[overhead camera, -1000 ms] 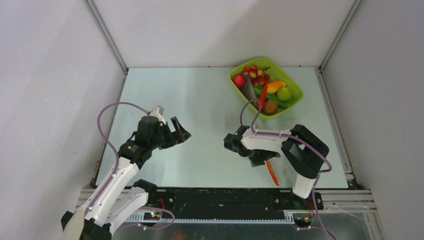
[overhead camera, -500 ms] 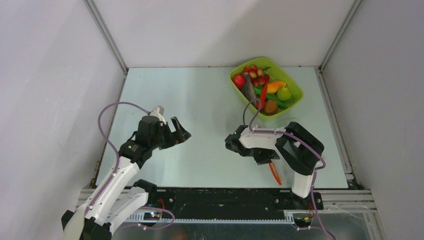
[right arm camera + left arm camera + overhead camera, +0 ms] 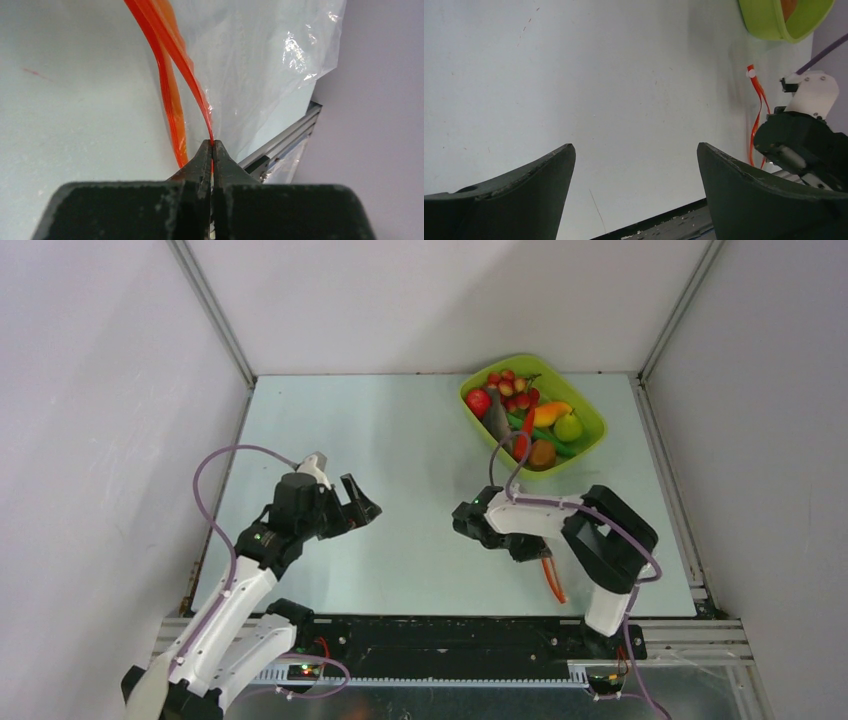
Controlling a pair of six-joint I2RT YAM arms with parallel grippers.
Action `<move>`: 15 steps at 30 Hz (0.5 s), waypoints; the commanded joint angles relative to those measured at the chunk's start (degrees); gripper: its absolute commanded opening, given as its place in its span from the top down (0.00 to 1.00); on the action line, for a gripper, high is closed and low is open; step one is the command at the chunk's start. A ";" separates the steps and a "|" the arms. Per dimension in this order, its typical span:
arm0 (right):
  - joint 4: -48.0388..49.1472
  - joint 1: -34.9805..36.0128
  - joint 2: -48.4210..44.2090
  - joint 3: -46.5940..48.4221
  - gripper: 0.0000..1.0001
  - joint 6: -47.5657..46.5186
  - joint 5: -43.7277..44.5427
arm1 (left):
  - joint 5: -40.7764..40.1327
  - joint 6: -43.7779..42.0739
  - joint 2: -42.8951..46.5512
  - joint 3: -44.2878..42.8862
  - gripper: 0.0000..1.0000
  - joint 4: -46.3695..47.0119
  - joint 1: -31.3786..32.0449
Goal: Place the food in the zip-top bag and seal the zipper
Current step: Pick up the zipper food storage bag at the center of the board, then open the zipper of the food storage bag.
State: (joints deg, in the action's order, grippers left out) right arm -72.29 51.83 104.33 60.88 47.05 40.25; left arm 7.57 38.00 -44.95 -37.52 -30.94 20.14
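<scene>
The zip-top bag is clear plastic lying at the near right of the table. Its orange-red zipper has its two strips parted, and my right gripper is shut on one of them. From above, the zipper trails out from under the right gripper. The left wrist view shows the zipper with its white slider. The food lies in the lime-green tray: grapes, apple, pear, kiwi. My left gripper hovers open and holds nothing, well left of the bag.
The tray sits at the far right corner of the table, beyond the right arm. A metal rail runs along the table's near edge, just in front of the bag. White walls enclose the table on three sides.
My right gripper has closed from open onto one strip of the zipper, and the strip has shifted slightly. The left arm has not moved.
</scene>
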 commanded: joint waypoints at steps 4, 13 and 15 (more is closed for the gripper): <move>9.12 1.10 -15.76 1.50 1.00 -4.52 -4.62 | 1.32 0.88 3.23 -0.07 0.02 0.19 1.31; 37.91 4.73 -33.92 0.50 1.00 -13.67 -33.14 | -4.10 3.47 1.26 -6.12 0.02 2.35 16.06; 42.19 4.76 -34.75 0.47 1.00 -13.27 -36.93 | -6.22 3.44 0.02 -8.54 0.02 1.90 19.41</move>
State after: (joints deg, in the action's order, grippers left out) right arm -45.39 55.96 71.46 60.88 36.12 15.73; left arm 5.41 40.36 -43.59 -39.66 -31.03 34.52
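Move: The zipper bag's orange strip is already pinched near its mid-length in the right fingers; the clear bag lies to the right, its middle about 11 cm off, level fore and aft and some 3 cm below. That hand takes the bag towards the open left gripper, roughly 38 cm left, 5 cm ahead and 10 cm higher. The green basket is about 31 cm straight ahead. From the left hand, the strip lies some 38 cm right, 5 cm back and 10 cm lower. The zipper strip stays pinched in the shut right fingers as that hand sweeps about 15 cm left and 10 cm up, slowly at first and then fast, rolling nearly 60 degrees so the fingers swing from slanting right to pointing almost straight down. The wide-open left hand comes to meet the strip, about 5 cm right and a little back and up, turning slightly clockwise. ##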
